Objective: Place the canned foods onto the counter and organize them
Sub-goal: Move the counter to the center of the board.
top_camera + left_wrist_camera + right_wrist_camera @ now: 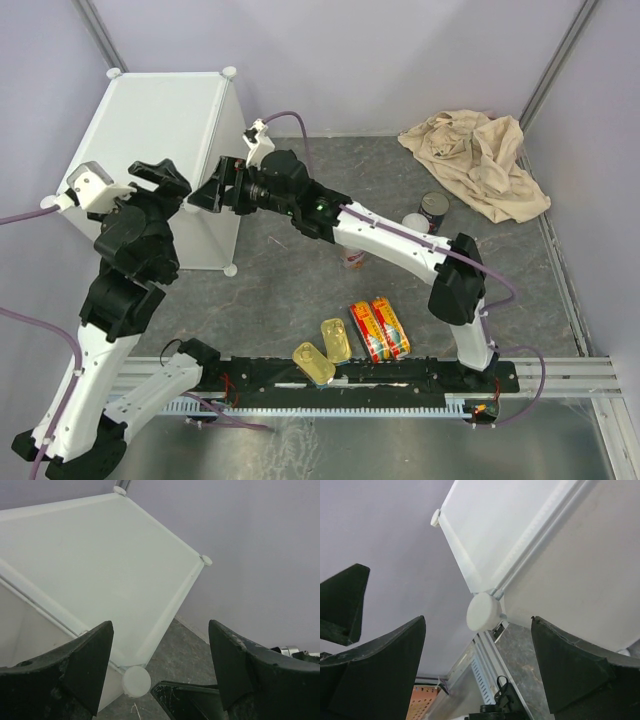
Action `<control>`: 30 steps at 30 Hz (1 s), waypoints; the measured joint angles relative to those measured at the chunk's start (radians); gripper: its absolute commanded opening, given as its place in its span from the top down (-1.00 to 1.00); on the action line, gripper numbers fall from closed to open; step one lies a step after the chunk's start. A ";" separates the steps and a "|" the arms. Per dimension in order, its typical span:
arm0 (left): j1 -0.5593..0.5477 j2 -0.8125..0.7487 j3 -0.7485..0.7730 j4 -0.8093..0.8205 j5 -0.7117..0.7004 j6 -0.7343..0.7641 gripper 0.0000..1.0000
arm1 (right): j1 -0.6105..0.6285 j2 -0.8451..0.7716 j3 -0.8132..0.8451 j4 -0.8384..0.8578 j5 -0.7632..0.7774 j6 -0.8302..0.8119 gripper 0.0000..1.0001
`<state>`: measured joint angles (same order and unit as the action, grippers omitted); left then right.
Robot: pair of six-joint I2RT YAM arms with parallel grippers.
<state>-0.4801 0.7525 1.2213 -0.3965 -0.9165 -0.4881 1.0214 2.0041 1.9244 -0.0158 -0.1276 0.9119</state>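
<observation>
The counter is a big white cube at the back left, with round knobs at its corners. My left gripper hangs open at its near right corner, nothing between the fingers. My right gripper faces it, open and empty, against the counter's right side panel. In the left wrist view the counter and a corner knob lie ahead of that gripper. Two gold tins and two red-yellow tins lie near the front. A dark can and a white-and-red can stand behind my right arm; another white-and-red can peeks out under it.
A crumpled beige cloth lies at the back right. A metal rail runs along the near edge of the grey tabletop. Purple walls close in the back and sides. In the right wrist view a corner knob of the counter sits between the fingers' line.
</observation>
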 measured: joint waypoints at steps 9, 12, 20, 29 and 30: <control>0.000 -0.020 -0.024 0.002 0.001 0.011 -0.64 | 0.006 0.085 0.085 0.003 -0.030 0.070 -0.77; 0.000 -0.029 -0.028 0.008 0.001 0.013 -0.64 | 0.008 0.093 0.085 0.001 -0.034 0.080 -0.71; 0.000 -0.033 -0.047 0.023 0.001 0.026 -0.63 | 0.013 0.093 0.085 0.010 -0.058 0.097 -0.51; 0.000 -0.034 -0.070 0.050 0.001 0.031 -0.63 | 0.013 0.095 0.085 0.026 -0.085 0.114 -0.35; 0.000 -0.034 -0.074 0.055 0.001 0.036 -0.63 | 0.013 0.097 0.085 0.027 -0.087 0.116 -0.33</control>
<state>-0.4801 0.7185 1.1469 -0.3416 -0.9157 -0.4519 1.0344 2.1006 2.0098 0.0116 -0.2142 1.0275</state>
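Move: The counter's near right knob, the round white cap on its top corner, lies about 5 cm to the right hand's left, roughly 1 cm farther out and 1 cm lower. Along the top, the near left knob is some 25 cm to the left of that knob and level with it, and the far right knob is about 28 cm beyond it and 4 cm to its right. From the left hand the near right knob lies about 4 cm ahead, 2 cm right and 9 cm below. The right hand eases about 3 cm to the left, its fingers reaching around the counter's near right knob, and slows while it tips down by roughly 5 degrees and turns slightly counter-clockwise. Its last part is a small draw back of about 1 cm, with the wide-open fingers narrowing by about a quarter of their range until the knob sits between the tips, close against one of them but not yet gripped. ##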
